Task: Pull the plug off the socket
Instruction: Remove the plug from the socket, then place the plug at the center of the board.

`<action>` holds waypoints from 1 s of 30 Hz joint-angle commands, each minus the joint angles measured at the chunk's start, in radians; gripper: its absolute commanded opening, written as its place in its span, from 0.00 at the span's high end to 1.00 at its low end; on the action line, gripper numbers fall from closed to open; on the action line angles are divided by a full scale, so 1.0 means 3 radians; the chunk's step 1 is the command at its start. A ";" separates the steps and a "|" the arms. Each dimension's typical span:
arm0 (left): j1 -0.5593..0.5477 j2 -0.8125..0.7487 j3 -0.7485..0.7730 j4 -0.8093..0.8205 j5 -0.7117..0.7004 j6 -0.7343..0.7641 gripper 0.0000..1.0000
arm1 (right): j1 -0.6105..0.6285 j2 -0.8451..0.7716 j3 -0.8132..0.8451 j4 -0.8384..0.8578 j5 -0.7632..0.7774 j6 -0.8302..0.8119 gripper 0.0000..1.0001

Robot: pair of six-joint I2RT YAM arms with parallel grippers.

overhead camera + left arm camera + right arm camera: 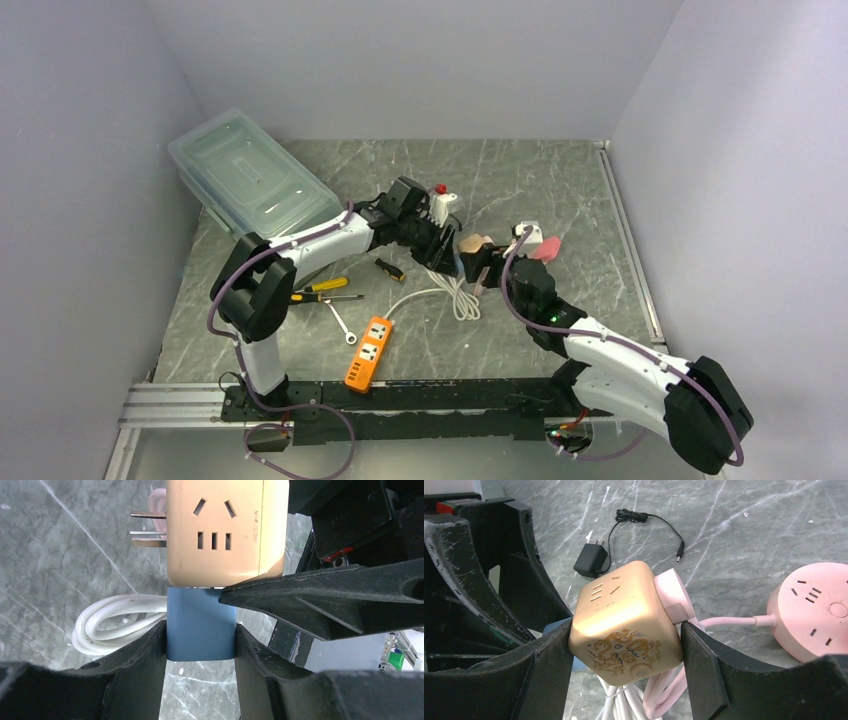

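Observation:
A gold cube socket (227, 530) with a dragon print (624, 647) hangs above the table. My right gripper (626, 640) is shut on its two sides. A blue plug (200, 630) sits against one face of the cube with no gap showing. My left gripper (200, 647) is shut on that plug, one finger on each flat side. In the top view both grippers meet at the cube (476, 244) mid-table. A pink plug (671, 597) with a pink cord lies against another side of the cube. The cube's own bare prongs (147, 530) show.
A coiled white cable (115, 622) lies under the cube. A round pink socket (814, 610) sits right of it, a black adapter (589, 562) beyond. An orange power strip (369, 352), screwdrivers (322, 288), a wrench (343, 324) and a clear bin (250, 180) lie to the left.

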 commanded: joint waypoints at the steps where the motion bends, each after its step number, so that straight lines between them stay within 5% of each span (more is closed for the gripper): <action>1: 0.0023 -0.0070 -0.0086 -0.0033 -0.0075 0.0072 1.00 | -0.0077 0.0032 0.0254 -0.0064 0.0698 0.0113 1.00; 20: 0.0088 -0.0104 -0.0041 -0.0111 -0.0227 0.0126 1.00 | -0.0173 -0.0043 0.0147 0.0176 0.0305 0.0037 1.00; 30: 0.0529 0.0001 0.0361 -0.0203 -0.1453 0.0057 1.00 | -0.0173 -0.0168 -0.0038 0.0531 0.0083 -0.0174 1.00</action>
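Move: The beige adapter, gripped in the right hand, sits about 5 cm right of the left hand and some 2 cm ahead, roughly level. The left hand holds the blue plug in the adapter's side. On the table some 12 cm below the left hand, the white cable coil is about 3 cm back and 1 cm right, the black charger 15 cm ahead and 5 cm left. From the right hand, the plug is about 5 cm left and 2 cm back. Apart to either side: the right hand, keeping its grip on the beige adapter, jerks about 3 cm right, dipping slightly and turning some 10 degrees clockwise, then eases back a little. The left hand, still pinching the blue plug, first eases left and down, then sweeps forward and left, about 6.5 cm each way overall, away from the adapter, turning some 15 degrees counter-clockwise. ##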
